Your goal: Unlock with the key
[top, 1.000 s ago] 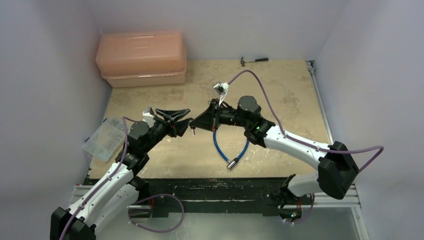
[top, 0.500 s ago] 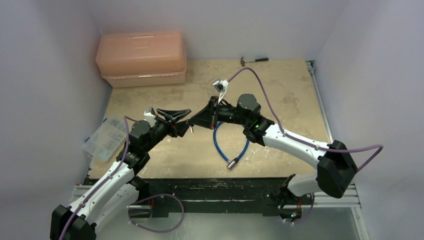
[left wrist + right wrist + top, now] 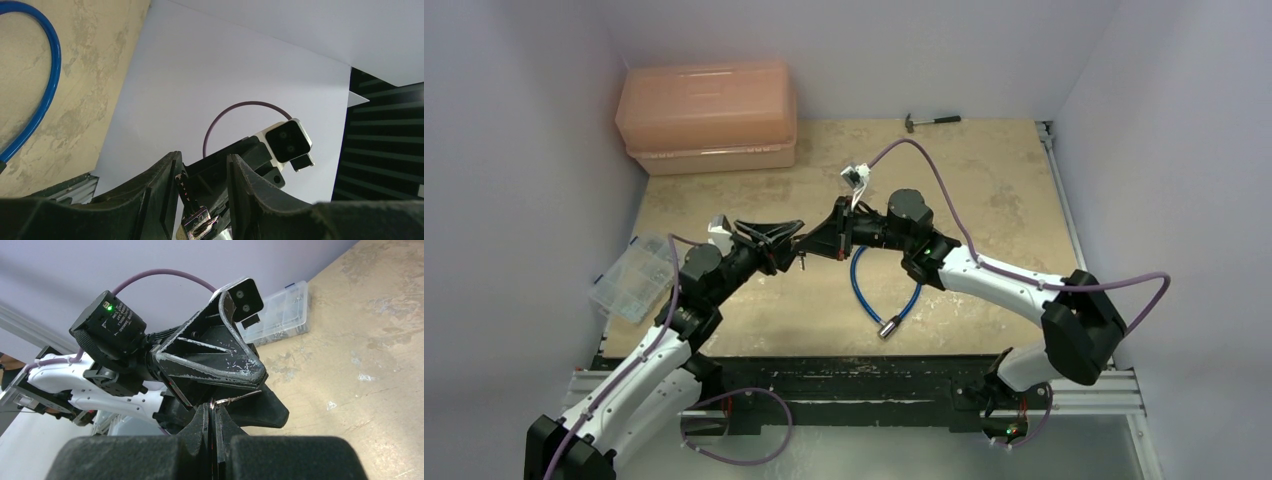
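My two grippers meet above the middle of the table. The right gripper is shut on the ring of the key bunch. One thin silvery key sticks out sideways from its tips, and the key shows as a small speck below the tips in the top view. The left gripper has its jaws apart around the bunch. A key lies along the inner face of one of its fingers, with a gap to the other finger. A blue cable loops on the table under the right wrist.
The cable's silver cylindrical end rests near the front edge. A pink plastic case stands at the back left. A clear compartment box hangs over the left edge. A small hammer lies at the back wall.
The right gripper has moved slightly left with the key bunch. The left jaws have narrowed a little.
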Controlling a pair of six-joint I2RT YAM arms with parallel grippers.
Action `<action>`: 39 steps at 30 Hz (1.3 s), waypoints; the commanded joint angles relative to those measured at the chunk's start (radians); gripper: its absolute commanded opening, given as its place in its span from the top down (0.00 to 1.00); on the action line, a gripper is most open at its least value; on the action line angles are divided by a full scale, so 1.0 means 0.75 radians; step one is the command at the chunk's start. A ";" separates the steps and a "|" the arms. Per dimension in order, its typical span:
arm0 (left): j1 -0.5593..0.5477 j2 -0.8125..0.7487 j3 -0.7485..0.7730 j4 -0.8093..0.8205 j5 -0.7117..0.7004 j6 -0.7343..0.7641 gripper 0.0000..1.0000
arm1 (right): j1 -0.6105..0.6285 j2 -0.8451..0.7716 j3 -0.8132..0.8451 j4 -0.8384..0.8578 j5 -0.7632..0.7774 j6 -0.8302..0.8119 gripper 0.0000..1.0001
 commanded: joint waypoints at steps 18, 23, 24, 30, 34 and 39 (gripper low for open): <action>-0.007 -0.049 0.054 -0.072 -0.070 0.120 0.70 | 0.002 -0.115 -0.045 -0.028 0.020 -0.036 1.00; -0.007 -0.060 0.063 -0.105 -0.085 0.135 0.73 | 0.002 -0.127 -0.046 -0.044 0.022 -0.040 1.00; -0.007 -0.060 0.062 -0.105 -0.085 0.135 0.73 | 0.002 -0.128 -0.049 -0.045 0.024 -0.040 1.00; -0.007 -0.056 0.069 -0.106 -0.086 0.145 0.81 | 0.002 -0.122 -0.067 -0.036 0.025 -0.038 1.00; -0.007 -0.060 0.069 -0.119 -0.088 0.150 0.86 | 0.002 -0.123 -0.071 -0.036 0.028 -0.041 1.00; -0.007 -0.065 0.071 -0.125 -0.095 0.158 1.00 | 0.002 -0.120 -0.086 -0.036 0.029 -0.046 1.00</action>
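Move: The left hand, a bit under half open, has the key close in front of its pads, about 2 cm back and 1 cm to its right, roughly level with them. The right hand, already shut, holds that key right at its fingertips, about 1 cm to its left. The blue cable lock lies on the table some 19 cm to the left hand's right, 3 cm back and 25 cm below; the clear parts box lies about 34 cm to the left hand's left, 3 cm back and equally low. The left hand sinks about 2 cm, drifts left by nearly 1 cm and rolls a few degrees, its left side rising, while its fingers close steadily from a bit under half open to almost shut right at the key. The right hand keeps its pinch on the key and draws roughly 1 cm to the right and 1 cm back, rising slightly at first and then sinking to end about 1 cm lower, its wrist nearly still. ##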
